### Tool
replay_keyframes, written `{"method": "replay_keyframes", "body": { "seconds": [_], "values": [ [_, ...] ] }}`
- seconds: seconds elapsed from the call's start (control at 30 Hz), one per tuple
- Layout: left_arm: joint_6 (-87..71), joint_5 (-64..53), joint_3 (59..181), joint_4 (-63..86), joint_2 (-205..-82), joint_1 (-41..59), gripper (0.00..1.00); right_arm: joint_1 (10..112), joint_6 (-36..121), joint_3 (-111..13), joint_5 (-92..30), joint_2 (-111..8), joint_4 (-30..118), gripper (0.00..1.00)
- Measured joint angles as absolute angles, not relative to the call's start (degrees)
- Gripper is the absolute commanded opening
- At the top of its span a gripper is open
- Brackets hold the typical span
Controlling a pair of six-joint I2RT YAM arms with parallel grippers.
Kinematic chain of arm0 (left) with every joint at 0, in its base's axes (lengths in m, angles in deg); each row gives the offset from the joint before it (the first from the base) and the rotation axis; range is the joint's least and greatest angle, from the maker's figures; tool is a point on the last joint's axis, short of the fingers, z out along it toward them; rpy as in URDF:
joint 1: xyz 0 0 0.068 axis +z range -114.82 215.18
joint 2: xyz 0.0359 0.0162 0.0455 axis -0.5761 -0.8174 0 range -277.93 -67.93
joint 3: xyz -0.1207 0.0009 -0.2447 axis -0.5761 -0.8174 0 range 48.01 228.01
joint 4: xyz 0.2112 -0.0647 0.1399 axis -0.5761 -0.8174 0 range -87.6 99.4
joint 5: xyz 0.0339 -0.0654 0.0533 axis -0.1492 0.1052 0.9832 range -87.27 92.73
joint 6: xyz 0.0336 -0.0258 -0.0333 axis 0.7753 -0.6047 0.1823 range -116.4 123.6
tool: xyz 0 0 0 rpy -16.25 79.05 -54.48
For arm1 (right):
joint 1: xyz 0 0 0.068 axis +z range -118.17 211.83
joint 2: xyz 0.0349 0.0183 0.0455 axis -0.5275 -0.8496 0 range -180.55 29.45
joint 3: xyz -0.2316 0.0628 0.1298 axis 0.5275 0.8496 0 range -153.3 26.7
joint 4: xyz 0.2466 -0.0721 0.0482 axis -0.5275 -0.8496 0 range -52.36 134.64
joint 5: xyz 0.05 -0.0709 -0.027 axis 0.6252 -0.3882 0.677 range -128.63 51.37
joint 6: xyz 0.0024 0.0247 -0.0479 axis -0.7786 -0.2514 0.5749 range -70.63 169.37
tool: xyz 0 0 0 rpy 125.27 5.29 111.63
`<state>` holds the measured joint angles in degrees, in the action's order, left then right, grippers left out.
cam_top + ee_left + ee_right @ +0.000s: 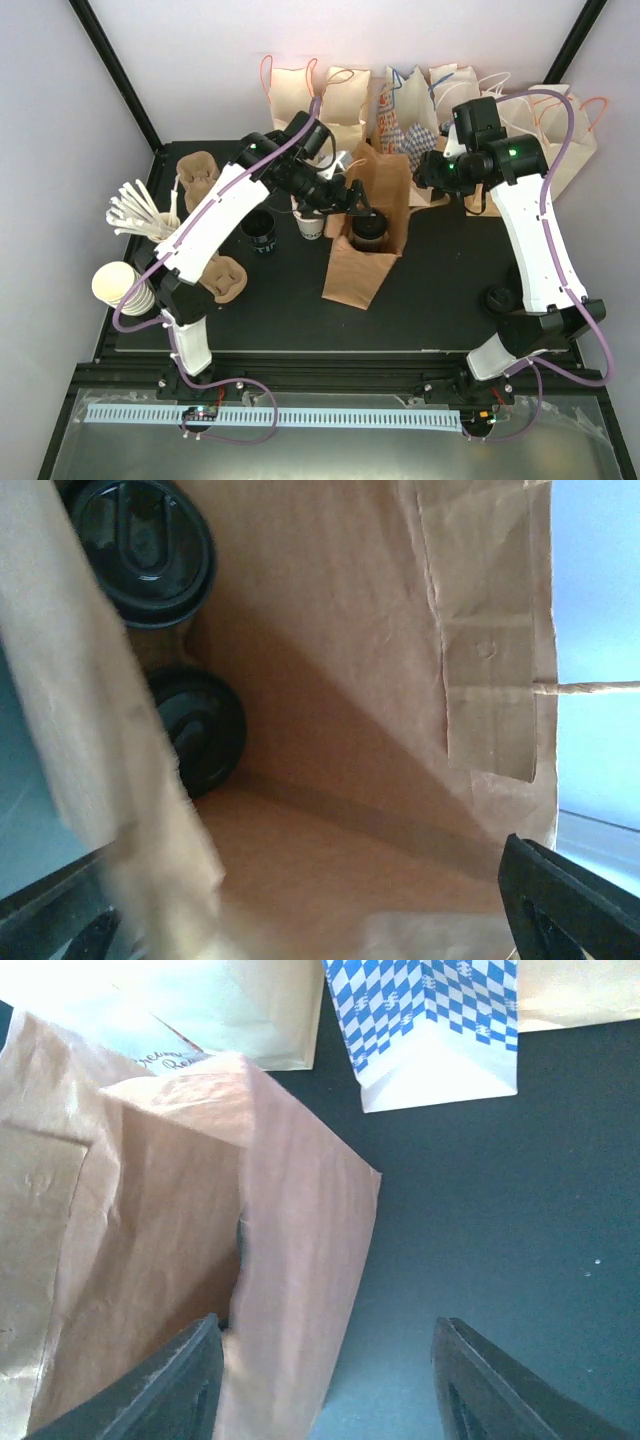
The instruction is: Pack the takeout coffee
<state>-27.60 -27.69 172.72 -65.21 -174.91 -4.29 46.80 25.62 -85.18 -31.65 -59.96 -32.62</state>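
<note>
An open brown paper bag (345, 275) stands mid-table. Inside it stands the takeout coffee (145, 545), with its round black lid and part of its side showing; from above that lid (368, 232) sits in the bag's mouth. A second black lid (200, 730) shows beside it in the left wrist view. My left gripper (352, 203) hovers over the bag's mouth, open and holding nothing, its fingers (570, 900) wide apart with the brown bag wall (330, 680) behind them. My right gripper (330, 1385) is open at the bag's far right corner (290, 1260), and the paper edge lies loosely between its fingers.
Several paper bags (340, 95), one blue-checked (430, 1020), line the back. Left of the open bag are a white cup (311, 226), a black lid stack (258, 232), cardboard carriers (198, 170), wooden stirrers (135, 210) and a white cup stack (120, 285). A loose black lid (497, 298) lies right.
</note>
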Motion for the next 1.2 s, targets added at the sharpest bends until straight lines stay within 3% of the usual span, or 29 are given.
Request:
{"method": "replay_keyframes", "body": {
  "seconds": [0.2,0.33,0.57,0.87,1.0,1.2],
  "values": [
    [-26.02,-25.87,170.66,-68.44,-169.80,-2.28,0.99,46.80,27.00,-86.44,-30.25,-60.13,-33.14,0.81],
    [-24.89,-26.27,168.70,-68.57,-164.64,-1.93,0.99,46.80,27.94,-88.02,-28.37,-59.91,-32.03,0.87],
    [-24.82,-24.54,163.17,-68.14,-153.19,5.55,0.99,46.80,27.78,-87.91,-24.11,-57.38,-27.63,0.88],
    [-25.02,-20.69,151.21,-66.54,-135.63,29.40,0.99,46.80,26.78,-80.61,-21.44,-49.01,-21.60,0.86],
    [-24.23,-17.02,148.35,-66.26,-135.63,38.97,0.99,46.80,26.19,-75.14,-20.21,-45.05,-19.09,0.85],
    [-23.97,-6.14,147.52,-62.91,-143.35,44.94,0.96,46.80,24.94,-69.05,-18.12,-40.66,-17.23,0.84]
  ]
}}
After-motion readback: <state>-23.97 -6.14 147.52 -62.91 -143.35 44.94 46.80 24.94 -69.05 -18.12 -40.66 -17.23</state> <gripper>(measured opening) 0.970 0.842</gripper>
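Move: The left hand, open at the bag's left rim, is bound for the wrapped straws, roughly 45 cm to its left, 8 cm ahead and 14 cm lower. On that side the black cup stands about 23 cm left and 5 cm ahead, the upper carrier some 36 cm left and 17 cm ahead. From the right hand, the brown bag's middle lies about 10 cm left, 6 cm back and 14 cm below; the checkered bag some 12 cm ahead, straight in line. Already open, the left fingers come clear of the brown bag's rim. The left hand lifts about 9 cm while swinging some 37 cm left towards the straws, turning about 60 degrees counter-clockwise, then sinks and reaches forward at the end, still open. The right fingers spread wider beside the bag's right wall as that hand rises 7 cm, then draws back about 5 cm. ##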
